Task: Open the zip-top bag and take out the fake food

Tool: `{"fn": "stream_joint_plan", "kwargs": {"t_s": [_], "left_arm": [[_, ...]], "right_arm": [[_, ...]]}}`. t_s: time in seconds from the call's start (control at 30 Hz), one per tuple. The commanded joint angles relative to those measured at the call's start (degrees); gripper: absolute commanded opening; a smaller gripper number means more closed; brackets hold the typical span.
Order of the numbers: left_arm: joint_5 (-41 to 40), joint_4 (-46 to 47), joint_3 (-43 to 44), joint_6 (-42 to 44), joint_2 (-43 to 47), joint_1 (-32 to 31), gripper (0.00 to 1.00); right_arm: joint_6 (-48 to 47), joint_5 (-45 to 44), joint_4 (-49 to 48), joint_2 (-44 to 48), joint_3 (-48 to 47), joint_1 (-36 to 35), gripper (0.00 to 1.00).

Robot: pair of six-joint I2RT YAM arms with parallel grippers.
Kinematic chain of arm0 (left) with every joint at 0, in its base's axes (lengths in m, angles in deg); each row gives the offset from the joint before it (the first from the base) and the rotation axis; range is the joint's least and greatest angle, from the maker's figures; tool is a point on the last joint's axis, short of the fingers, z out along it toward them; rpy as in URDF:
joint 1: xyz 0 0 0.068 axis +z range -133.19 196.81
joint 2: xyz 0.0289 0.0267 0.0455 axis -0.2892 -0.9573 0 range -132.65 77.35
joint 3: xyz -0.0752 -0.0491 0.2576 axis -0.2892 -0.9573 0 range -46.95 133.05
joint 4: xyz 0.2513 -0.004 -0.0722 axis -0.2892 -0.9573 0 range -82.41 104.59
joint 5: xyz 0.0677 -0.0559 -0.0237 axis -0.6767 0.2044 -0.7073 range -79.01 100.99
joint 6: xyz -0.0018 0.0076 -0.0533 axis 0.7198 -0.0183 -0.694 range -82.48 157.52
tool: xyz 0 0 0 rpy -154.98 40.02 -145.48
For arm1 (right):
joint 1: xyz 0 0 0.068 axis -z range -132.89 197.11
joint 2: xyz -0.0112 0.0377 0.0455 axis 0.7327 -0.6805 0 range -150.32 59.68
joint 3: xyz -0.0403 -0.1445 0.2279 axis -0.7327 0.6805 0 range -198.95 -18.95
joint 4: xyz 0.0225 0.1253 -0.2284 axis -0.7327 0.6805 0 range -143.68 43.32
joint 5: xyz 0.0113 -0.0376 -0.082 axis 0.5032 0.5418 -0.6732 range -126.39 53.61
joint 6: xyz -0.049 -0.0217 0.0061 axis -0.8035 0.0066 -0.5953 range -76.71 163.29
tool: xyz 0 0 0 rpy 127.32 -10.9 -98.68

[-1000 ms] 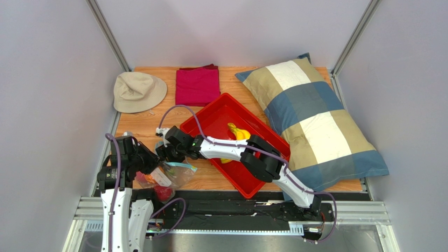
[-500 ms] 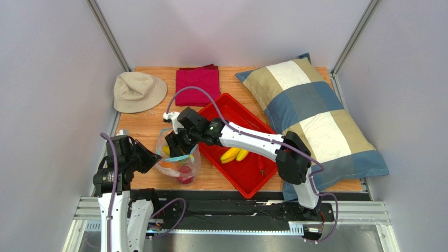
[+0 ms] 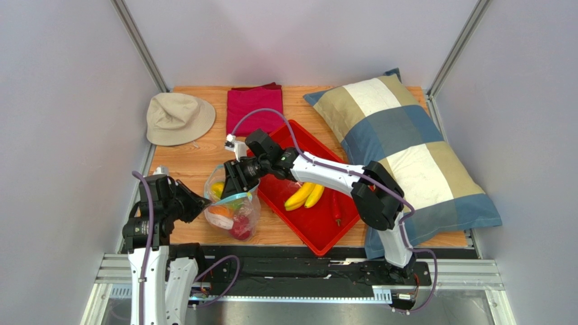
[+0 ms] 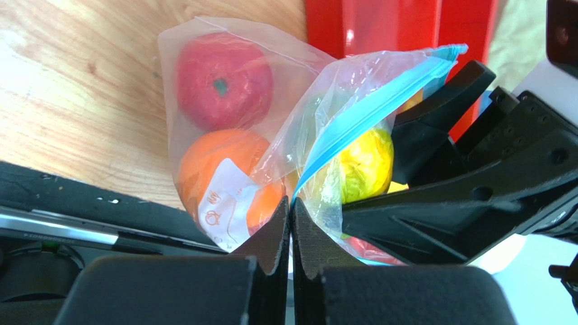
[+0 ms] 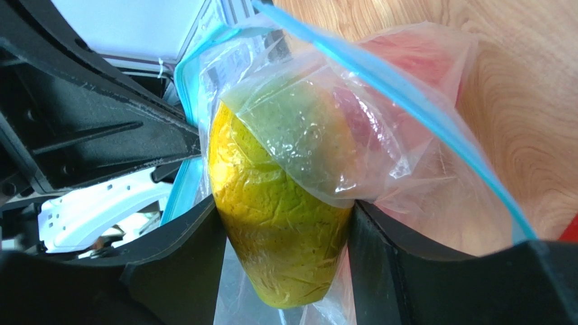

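The clear zip-top bag stands on the wood at the near left, its blue zip strip parted. My left gripper is shut on the bag's near edge, left of the bag. My right gripper reaches into the mouth from the far side, its fingers pressed on both sides of the green-yellow mango. A red apple and an orange lie lower in the bag. The banana bunch and red chilli lie in the red tray.
A beige hat and a folded magenta cloth lie at the back left. A large checked pillow fills the right side, next to the tray. The table's near edge runs just below the bag.
The bag, slumped near the front edge at first, now stands upright further right with its mouth open. My right gripper has shifted back and right with the mango.
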State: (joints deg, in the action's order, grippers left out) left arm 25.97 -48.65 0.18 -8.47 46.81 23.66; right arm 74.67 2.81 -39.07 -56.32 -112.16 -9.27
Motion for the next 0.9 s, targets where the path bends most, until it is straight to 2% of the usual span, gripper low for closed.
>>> {"fn": "stream_joint_plan", "kwargs": {"t_s": [0.0,0.03,0.13,0.17,0.2,0.23,0.47,0.53,0.63,0.67,0.73,0.8,0.87], "left_arm": [[0.2,0.5,-2.4,-0.8,0.8,0.0,0.00],[0.7,0.8,-3.0,-1.3,0.5,0.0,0.00],[3.1,2.4,-3.3,-2.3,-1.0,0.0,0.00],[3.1,2.9,-3.2,-2.5,-1.3,-0.1,0.00],[3.0,2.9,-3.1,-2.5,-1.4,-0.1,0.00],[2.9,3.2,-2.9,-2.5,-1.3,-0.1,0.00],[3.0,3.6,-3.3,-2.8,-1.1,0.0,0.00],[3.0,3.6,-3.5,-2.9,-1.1,0.0,0.00],[3.4,3.6,-3.5,-3.0,-0.9,-0.1,0.00],[3.4,3.6,-3.5,-3.0,-0.7,0.0,0.00],[3.4,3.4,-3.3,-2.9,-0.7,-0.1,0.00],[3.5,3.1,-3.2,-2.6,-0.7,-0.1,0.00],[3.6,3.0,-3.1,-2.5,-0.6,-0.1,0.00]], "right_arm": [[3.2,2.8,0.3,-3.8,-3.2,-0.2,0.56],[1.3,-1.4,4.4,-4.7,-4.8,-0.4,0.59],[-4.3,-4.7,12.9,-6.4,-8.6,-0.8,0.73],[-5.0,-5.7,13.7,-6.2,-8.6,-1.1,0.80],[-6.3,-6.7,15.3,-5.3,-8.7,-1.1,0.93],[-7.3,-8.0,16.3,-4.9,-9.1,-1.2,0.95],[-15.0,-15.6,26.0,-2.3,-14.0,-3.1,0.93],[-16.0,-17.1,26.9,-1.9,-14.3,-4.0,0.84],[-16.5,-17.6,26.7,-2.3,-14.1,-5.3,0.77],[-17.0,-17.8,26.8,-2.8,-14.5,-5.8,0.78],[-17.5,-19.2,27.1,-3.1,-15.0,-6.9,0.84],[-19.1,-22.0,27.7,-2.9,-15.7,-7.8,0.96],[-20.0,-25.0,28.3,-2.6,-16.2,-8.3,0.98]]}}
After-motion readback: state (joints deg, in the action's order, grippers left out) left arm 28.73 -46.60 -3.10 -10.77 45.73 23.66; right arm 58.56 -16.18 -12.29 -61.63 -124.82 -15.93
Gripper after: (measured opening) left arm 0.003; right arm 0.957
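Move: The mango is already between the right fingers at the bag's mouth, its middle about 1 cm left of and 1 cm below that hand. From the same hand, the orange in the bag lies some 4 cm back, 4 cm left and 9 cm down; the red fruit 7 cm back, 1 cm right and 11 cm down; the bananas in the bin 2 cm ahead, 19 cm right and 14 cm down. From the left hand the mango is roughly 4 cm ahead, 4 cm right and 3 cm down. The right fingers let go of the mango, spreading from a bit over half open to nearly full as the hand sinks about 5 cm into the bag's mouth; they narrow a little, then spread again. The hand drifts some 2 cm left, then slightly back, its fingers tipping over 20 degrees steeper downward. The left hand keeps its pinch on the blue rim, sinking 1.5 cm. ##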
